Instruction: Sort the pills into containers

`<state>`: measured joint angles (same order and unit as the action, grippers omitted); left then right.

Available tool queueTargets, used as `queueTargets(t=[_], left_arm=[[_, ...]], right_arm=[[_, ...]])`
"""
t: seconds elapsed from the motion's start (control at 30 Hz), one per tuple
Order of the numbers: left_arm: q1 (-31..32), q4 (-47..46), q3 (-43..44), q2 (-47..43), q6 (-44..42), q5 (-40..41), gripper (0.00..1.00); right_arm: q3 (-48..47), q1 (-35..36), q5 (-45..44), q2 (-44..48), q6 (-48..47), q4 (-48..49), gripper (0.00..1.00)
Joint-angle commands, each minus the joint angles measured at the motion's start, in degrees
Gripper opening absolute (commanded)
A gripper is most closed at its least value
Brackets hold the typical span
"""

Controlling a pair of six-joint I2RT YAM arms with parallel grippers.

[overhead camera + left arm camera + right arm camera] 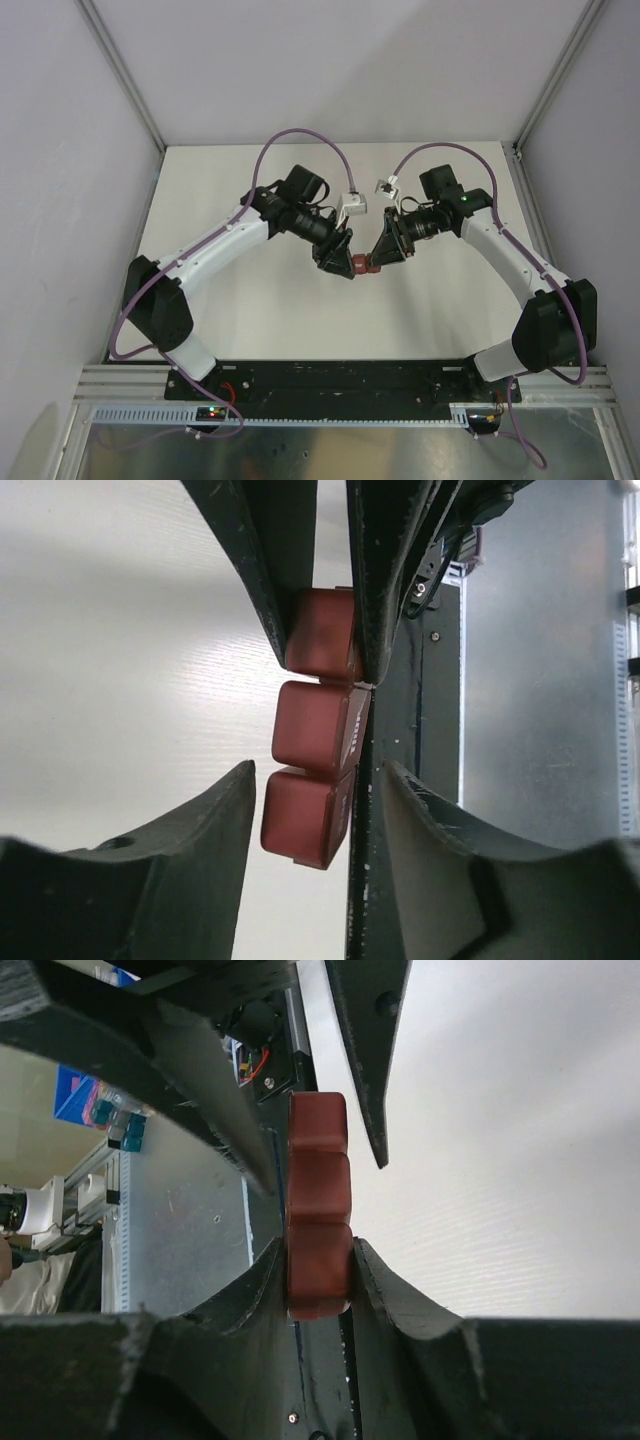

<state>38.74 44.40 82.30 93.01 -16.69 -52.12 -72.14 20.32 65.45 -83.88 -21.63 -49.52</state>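
The containers are one dark red pill box, a strip of three square compartments with all lids closed, held between both arms above the white table. My right gripper is shut on one end compartment of the pill box. My left gripper is drawn in around the opposite end of the pill box, its jaws open with gaps at the sides. In the top view the left gripper and right gripper meet nose to nose. No pills are in view.
A black base plate and metal rail run along the near table edge, well in front of the held box. Purple cables with white connectors arch over both wrists. Pale walls close in the table on three sides.
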Motion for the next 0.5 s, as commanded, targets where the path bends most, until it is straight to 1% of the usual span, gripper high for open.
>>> queueTargets(t=[0.0,0.07,0.1,0.2,0.37,0.47], left_arm=[[0.4,-0.6,2.6,-0.3,-0.2,0.4,0.66],[0.5,-0.6,3.1,-0.1,0.0,0.5,0.74],[0.5,-0.6,3.3,0.0,0.1,0.5,0.77],[1.3,-0.6,4.1,0.7,0.3,0.6,0.81],[3.0,-0.6,5.7,3.1,0.8,1.0,0.81],[3.8,-0.6,6.4,4.3,0.7,1.2,0.75]], right_arm=[[-2.0,0.1,1.1,1.2,1.3,-0.2,0.00],[-1.9,0.1,1.2,1.2,1.4,-0.1,0.00],[-1.9,0.1,1.2,1.2,1.4,-0.1,0.00],[-1.9,0.2,1.3,1.4,1.8,0.3,0.00],[-1.9,0.3,1.4,1.4,2.2,0.7,0.00],[-1.9,0.3,1.4,1.5,2.0,0.3,0.00]])
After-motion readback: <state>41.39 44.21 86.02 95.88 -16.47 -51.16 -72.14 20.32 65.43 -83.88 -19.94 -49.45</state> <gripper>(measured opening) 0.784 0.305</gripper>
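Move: The red pill container, a row of three compartments, is held in the right fingers by its right end. Its middle lies roughly 3 cm to the right of the left hand point and about 1 cm below it, level fore and aft. The gripped right-end compartment is some 5 cm to the left hand's right, also about 1 cm below. From the right hand, the container's middle is about 3 cm to the left, at nearly the same height. The red container stays pinched by its right end in the still right hand, while the left fingers, already part open around its free end, spread much wider. The left hand lifts about half a centimetre, then reaches some 2 cm to the right along the container towards the right fingertips, sinking back to nearly its starting height. ##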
